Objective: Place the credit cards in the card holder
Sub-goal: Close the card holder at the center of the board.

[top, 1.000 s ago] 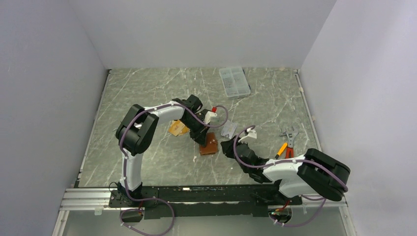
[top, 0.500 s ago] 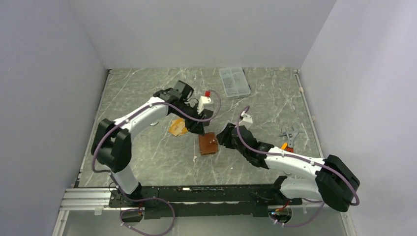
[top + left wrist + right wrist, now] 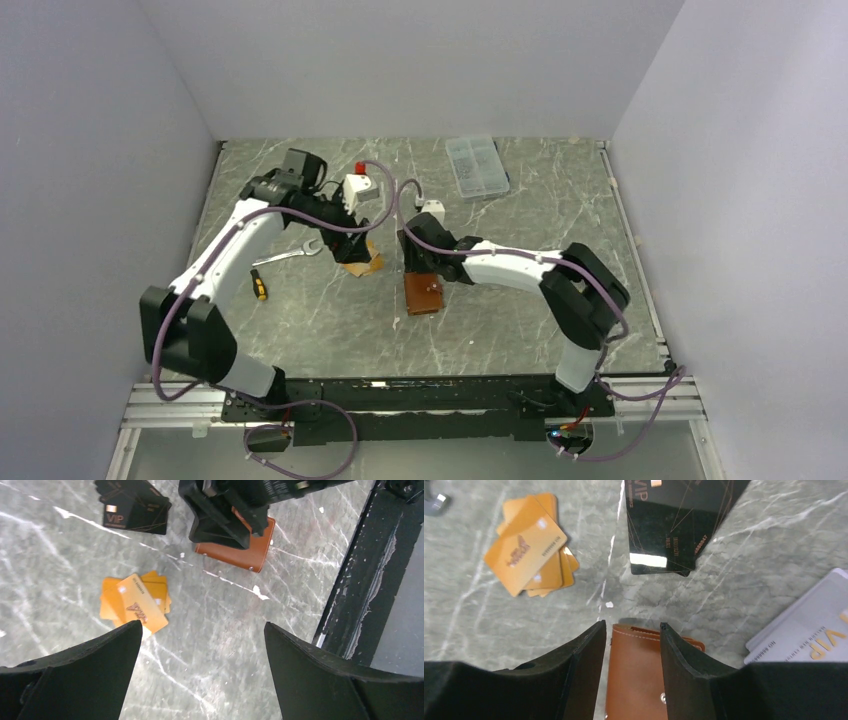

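Note:
The brown leather card holder lies closed on the marble top. My right gripper hovers just over its top edge, jaws open, with the card holder below them. It holds nothing. Several orange-tan credit cards lie fanned to the left, black ones beyond, and silver-grey ones to the right. My left gripper stands wide open and empty above bare marble, next to the orange cards. Its view also takes in the black cards and the card holder.
A clear plastic compartment box sits at the back. A wrench and a yellow-handled screwdriver lie left of the orange cards. The black base rail runs along the table's near edge.
My left gripper left the card holder, swung back and to the left, and opened wide. My right arm reached left over the card holder, its jaws wider. The tools at the right no longer show.

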You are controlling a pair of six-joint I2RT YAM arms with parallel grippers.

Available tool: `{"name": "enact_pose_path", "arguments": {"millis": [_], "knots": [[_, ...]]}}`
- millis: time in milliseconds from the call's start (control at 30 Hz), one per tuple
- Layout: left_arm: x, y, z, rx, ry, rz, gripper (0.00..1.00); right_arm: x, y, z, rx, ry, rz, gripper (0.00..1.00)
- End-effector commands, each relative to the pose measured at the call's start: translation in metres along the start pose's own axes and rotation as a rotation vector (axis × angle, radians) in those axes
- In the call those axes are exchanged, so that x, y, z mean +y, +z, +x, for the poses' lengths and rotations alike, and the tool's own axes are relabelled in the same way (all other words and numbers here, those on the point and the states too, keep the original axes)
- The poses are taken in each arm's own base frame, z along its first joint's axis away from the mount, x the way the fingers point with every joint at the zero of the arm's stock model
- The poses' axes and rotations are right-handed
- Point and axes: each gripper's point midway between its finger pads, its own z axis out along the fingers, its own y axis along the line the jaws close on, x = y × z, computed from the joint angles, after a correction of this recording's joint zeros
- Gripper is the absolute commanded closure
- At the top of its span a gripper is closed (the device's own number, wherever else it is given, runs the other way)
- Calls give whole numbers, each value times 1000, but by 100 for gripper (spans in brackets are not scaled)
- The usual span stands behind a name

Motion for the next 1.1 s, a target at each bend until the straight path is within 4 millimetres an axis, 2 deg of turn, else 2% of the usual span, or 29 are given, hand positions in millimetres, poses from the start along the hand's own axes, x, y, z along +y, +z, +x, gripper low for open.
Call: {"name": "enact_pose_path", "arguments": {"millis": [0,67,100,167,200,267,400,433,467,533,600,667,800,900,1000,1033,1067], "knots": [[-14,-41,-5,-67,124,-40,2,4,17,21,85,-82,-1,53],[-2,-46,4,-82,119,-115,2,6,20,32,109,-90,3,53],[4,-43,15,-56,106,-136,2,6,20,37,116,-92,5,53],[3,-39,38,32,86,-115,2,3,18,46,124,-91,8,53],[1,-41,42,57,64,-113,2,-1,15,51,130,-89,10,53],[1,-51,37,41,96,-166,2,-5,11,58,135,-81,11,53],[2,-84,4,-118,190,-374,2,-13,1,64,129,-65,5,54],[6,-85,13,-112,161,-420,2,-13,-2,64,121,-59,-3,55],[10,-82,22,-107,151,-442,2,-15,-4,64,116,-58,-5,55],[-2,-63,40,-49,159,-340,2,-17,-10,64,117,-62,-3,55],[-11,-49,49,15,121,-264,1,-20,-16,64,111,-61,3,55],[-19,-39,45,-13,145,-238,1,-24,-23,64,98,-50,3,55],[-46,-11,31,-95,353,-223,2,-29,-38,56,69,-32,7,55],[-57,16,38,-4,364,-146,1,-29,-52,40,30,-21,10,53],[-69,34,40,89,468,-118,2,-34,-64,27,24,12,30,50],[-74,38,38,107,499,-110,2,-38,-67,27,37,43,36,48],[-77,41,36,114,518,-103,2,-42,-70,26,55,88,33,42]]}}
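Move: Just short of the right hand lies the closed card holder, its middle about 3 cm back, 2 cm right and 5 cm below. From that hand, the black cards are some 10 cm ahead, the orange cards 5 cm ahead and 12 cm left, and the silver cards 4 cm ahead and 12 cm right, all about 6 cm down. From the left hand, the holder lies roughly 3 cm back, 13 cm right and 17 cm below. Dropping about 5 cm onto the card holder with its half-open fingers, the right hand stays low and drags the holder back, veering right, some 5 cm each way, then lifts about 4 cm clear. Wide open, the left hand first swings left and slightly up, then back, right and down towards the holder, its fingers tilting up some 15 degrees. ##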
